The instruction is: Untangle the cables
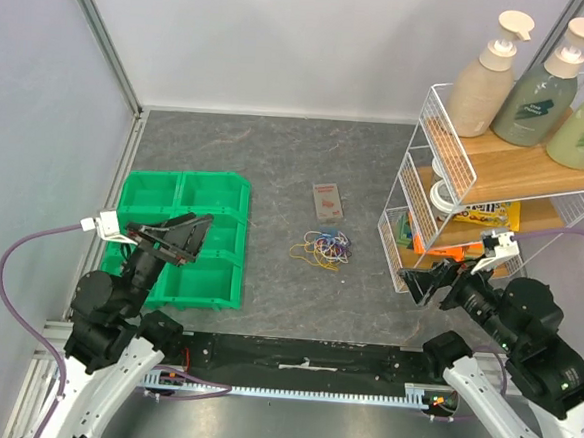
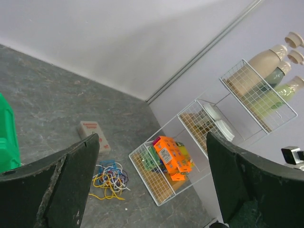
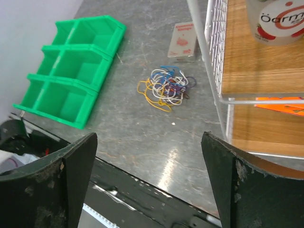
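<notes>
The cables (image 1: 322,249) lie in one tangled heap of thin yellow, blue, purple, white and dark wires on the grey table, near its middle. The heap also shows in the left wrist view (image 2: 110,179) and the right wrist view (image 3: 166,87). My left gripper (image 1: 176,234) hovers over the green bin, well left of the heap, open and empty. My right gripper (image 1: 430,280) hovers in front of the wire rack, right of the heap, open and empty. Neither gripper touches the cables.
A green compartment bin (image 1: 224,194) sits at the left. A small tan box (image 1: 327,200) lies just behind the heap. A white wire rack (image 1: 420,183) with wooden shelves, boxes and pump bottles (image 1: 489,77) stands at the right. Walls close the back and left.
</notes>
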Available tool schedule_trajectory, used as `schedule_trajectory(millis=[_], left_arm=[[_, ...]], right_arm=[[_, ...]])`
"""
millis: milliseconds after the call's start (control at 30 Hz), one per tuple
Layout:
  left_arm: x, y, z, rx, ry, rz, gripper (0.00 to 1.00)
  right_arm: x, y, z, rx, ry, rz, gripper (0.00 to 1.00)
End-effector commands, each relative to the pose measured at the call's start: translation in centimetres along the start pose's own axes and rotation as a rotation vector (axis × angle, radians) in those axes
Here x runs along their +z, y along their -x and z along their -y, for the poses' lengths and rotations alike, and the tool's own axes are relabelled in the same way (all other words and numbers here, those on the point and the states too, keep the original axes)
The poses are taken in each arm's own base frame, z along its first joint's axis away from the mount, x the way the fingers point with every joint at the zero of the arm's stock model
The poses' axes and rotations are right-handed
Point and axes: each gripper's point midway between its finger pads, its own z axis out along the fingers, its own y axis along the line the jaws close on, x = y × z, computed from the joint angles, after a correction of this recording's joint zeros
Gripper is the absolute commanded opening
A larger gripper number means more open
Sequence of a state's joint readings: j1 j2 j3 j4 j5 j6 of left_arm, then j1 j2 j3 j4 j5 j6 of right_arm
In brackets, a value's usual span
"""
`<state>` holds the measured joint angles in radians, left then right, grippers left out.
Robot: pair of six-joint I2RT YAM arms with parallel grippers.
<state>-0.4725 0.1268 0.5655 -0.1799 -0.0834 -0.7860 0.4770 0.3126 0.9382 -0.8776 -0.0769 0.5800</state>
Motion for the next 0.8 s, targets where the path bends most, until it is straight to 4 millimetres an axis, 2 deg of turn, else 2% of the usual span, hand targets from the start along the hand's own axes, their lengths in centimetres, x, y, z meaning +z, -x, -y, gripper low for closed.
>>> schedule_trajectory(millis=[0,67,167,367,500,600,767], left_arm=[[-1.0,0.5,0.6,0.095,-0.013,-0.022,0.99],[-1.1,-0.2,2.3,0.132,-0.118,-0.062,0.98],[-0.9,-1.6,3.2,0.169,-0.184,-0.140,0.98],[-0.9,-4.1,4.3,0.225,-0.281,-0.285,0.97],[-1.1,-5.0,4.3,0.256,-0.318,-0.314,0.96],[-1.1,-5.3,3.7,0.258,-0.304,-0.320,0.97],[-0.7,-6.7,2.1,0.251,-0.262,-0.352,0.96]], right_arm=[[-2.5,1.9,-0.5,-0.179,0.003,0.004,0.98],[-2.7,2.5,-2.4,-0.279,0.109,-0.013,0.98],[-1.3,1.3,-4.3,-0.384,0.243,-0.169,0.98],[-1.5,2.3,-10.3,-0.365,0.535,-0.214,0.98],[-1.0,1.2,-13.3,-0.345,0.684,-0.329,0.98],[0.1,0.0,-14.2,-0.358,0.713,-0.405,0.98],[1.4,-0.3,-16.1,-0.391,0.723,-0.417,0.98]])
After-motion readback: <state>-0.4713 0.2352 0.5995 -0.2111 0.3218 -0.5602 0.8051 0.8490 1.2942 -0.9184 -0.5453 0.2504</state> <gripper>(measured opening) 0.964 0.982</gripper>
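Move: On the table, the tangled cables lie about 12 cm ahead and 16 cm left of the right hand, some 25 cm below it. The card box is about 10 cm beyond them; the lowest rack shelf is roughly 12 cm ahead of the right hand and 15 cm to its right. From the left hand, the cables are about 9 cm ahead, 23 cm right and 30 cm down, with the green bin's middle some 9 cm ahead and 11 cm left. Swinging away from the rack, the right hand travels about 12 cm left, drawing back some 5 cm and rising about 4 cm, while it turns roughly 50 degrees counter-clockwise. The left hand eases about 6 cm right towards the cables, also slightly back and down, turning some 20 degrees clockwise and rolling left side up. Both grippers stay wide open and touch nothing. ##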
